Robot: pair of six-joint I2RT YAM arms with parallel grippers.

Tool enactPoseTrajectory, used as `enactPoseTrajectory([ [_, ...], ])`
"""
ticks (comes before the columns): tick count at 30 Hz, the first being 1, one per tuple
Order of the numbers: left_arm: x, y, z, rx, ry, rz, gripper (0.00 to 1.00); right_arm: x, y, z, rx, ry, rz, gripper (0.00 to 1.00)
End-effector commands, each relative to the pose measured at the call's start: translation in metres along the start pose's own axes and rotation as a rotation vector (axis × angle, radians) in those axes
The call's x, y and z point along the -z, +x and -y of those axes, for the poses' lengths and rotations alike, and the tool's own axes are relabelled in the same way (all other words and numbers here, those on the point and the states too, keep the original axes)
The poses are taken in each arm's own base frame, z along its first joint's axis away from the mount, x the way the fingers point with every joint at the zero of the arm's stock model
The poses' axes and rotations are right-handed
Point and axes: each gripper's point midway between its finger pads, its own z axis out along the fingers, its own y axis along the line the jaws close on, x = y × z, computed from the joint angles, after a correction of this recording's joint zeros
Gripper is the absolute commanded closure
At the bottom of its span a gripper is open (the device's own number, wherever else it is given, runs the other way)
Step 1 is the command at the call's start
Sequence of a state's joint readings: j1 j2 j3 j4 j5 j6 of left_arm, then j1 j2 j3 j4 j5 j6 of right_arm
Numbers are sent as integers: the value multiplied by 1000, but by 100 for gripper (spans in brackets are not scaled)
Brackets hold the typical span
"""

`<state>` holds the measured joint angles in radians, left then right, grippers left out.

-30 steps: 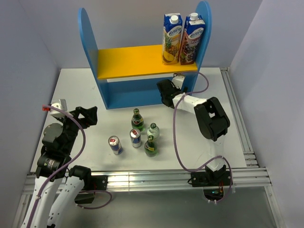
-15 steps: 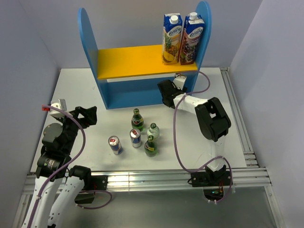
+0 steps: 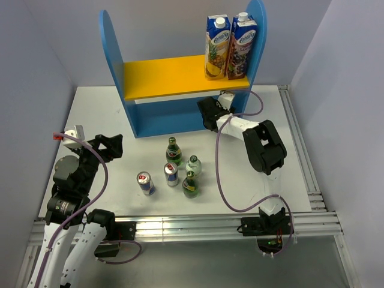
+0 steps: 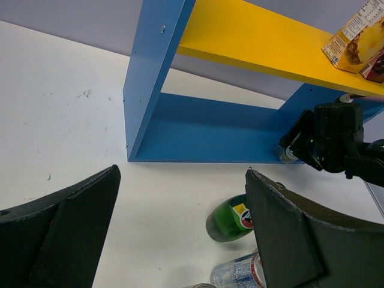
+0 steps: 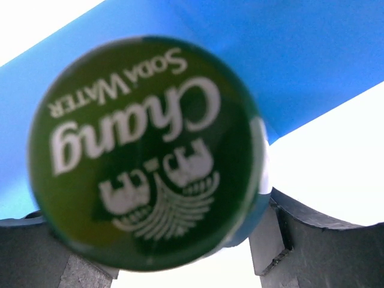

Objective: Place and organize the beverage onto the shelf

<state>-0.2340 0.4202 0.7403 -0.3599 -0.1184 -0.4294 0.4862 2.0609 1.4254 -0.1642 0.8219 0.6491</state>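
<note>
The blue shelf (image 3: 162, 78) with its yellow-orange upper board stands at the back of the table. My right gripper (image 3: 208, 114) is at the right end of the lower level, shut on a clear soda bottle whose green cap (image 5: 144, 150) fills the right wrist view between the fingers (image 5: 312, 240). Several other drinks stand in front of the shelf: two green bottles (image 3: 173, 151) (image 3: 190, 185), a clear bottle (image 3: 192, 164) and two cans (image 3: 171, 174) (image 3: 144, 183). My left gripper (image 3: 111, 147) (image 4: 180, 180) hangs open to their left, holding nothing.
Two juice cartons (image 3: 217, 48) (image 3: 243, 47) stand at the right end of the upper board. The blue side panels (image 4: 156, 72) and bottom board bound the lower level. Grey walls close in on the left and right of the table.
The right gripper has shut on the bottle and edged slightly toward the shelf. The left arm and the standing drinks have not moved.
</note>
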Motion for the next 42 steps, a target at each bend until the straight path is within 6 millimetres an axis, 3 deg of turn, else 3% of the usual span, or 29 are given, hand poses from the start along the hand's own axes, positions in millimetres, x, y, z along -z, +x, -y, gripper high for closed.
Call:
enactPoseTrajectory([
  [1, 2, -11, 6, -16, 32, 41, 9, 11, -84, -12, -141, -2, 207, 100],
  [6, 2, -11, 5, -16, 29, 42, 9, 15, -98, -13, -211, -37, 278, 100],
  [11, 2, -10, 5, -17, 32, 41, 9, 16, -111, -28, -225, -109, 326, 100],
  [19, 1, -10, 5, -17, 31, 40, 9, 9, -109, -47, -179, -165, 337, 100],
  [21, 0, -9, 5, -18, 30, 37, 9, 9, -108, -45, -152, -171, 338, 71],
  [22, 1, -10, 5, -18, 30, 39, 9, 9, -105, -45, -147, -171, 334, 34],
  [23, 1, -10, 5, -18, 30, 39, 9, 9, -104, -44, -148, -168, 328, 21],
  [25, 1, -10, 5, -16, 30, 40, 9, 9, -103, -41, -141, -160, 323, 6],
  [37, 2, -11, 4, -17, 22, 47, 9, 26, -98, -24, -123, -161, 288, 0],
  [42, 1, -10, 3, -17, 17, 42, 9, 47, -95, -34, -97, -310, 255, 0],
])
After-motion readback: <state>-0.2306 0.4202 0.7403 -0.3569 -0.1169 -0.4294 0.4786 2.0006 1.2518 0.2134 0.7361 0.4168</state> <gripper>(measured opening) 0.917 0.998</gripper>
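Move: The soda water bottle is still gripped low in the lower shelf, and its resting spot lies about 3 cm ahead of the right hand, level sideways and in height. The blue side wall stands about 7 cm to the right of the hand, level with it; the green bottle is on the table some 16 cm back and 20 cm left. From the left hand, the shelf spot is roughly 28 cm ahead, 37 cm right and 24 cm below. The soda water bottle is pushed about 3 cm deeper into the lower shelf, still in the right gripper, whose fingers tip up some 10 degrees with a slight rise. There the fingers open wide and let go, and the right hand starts backing straight out, about 2 cm, turning a little counter-clockwise. ##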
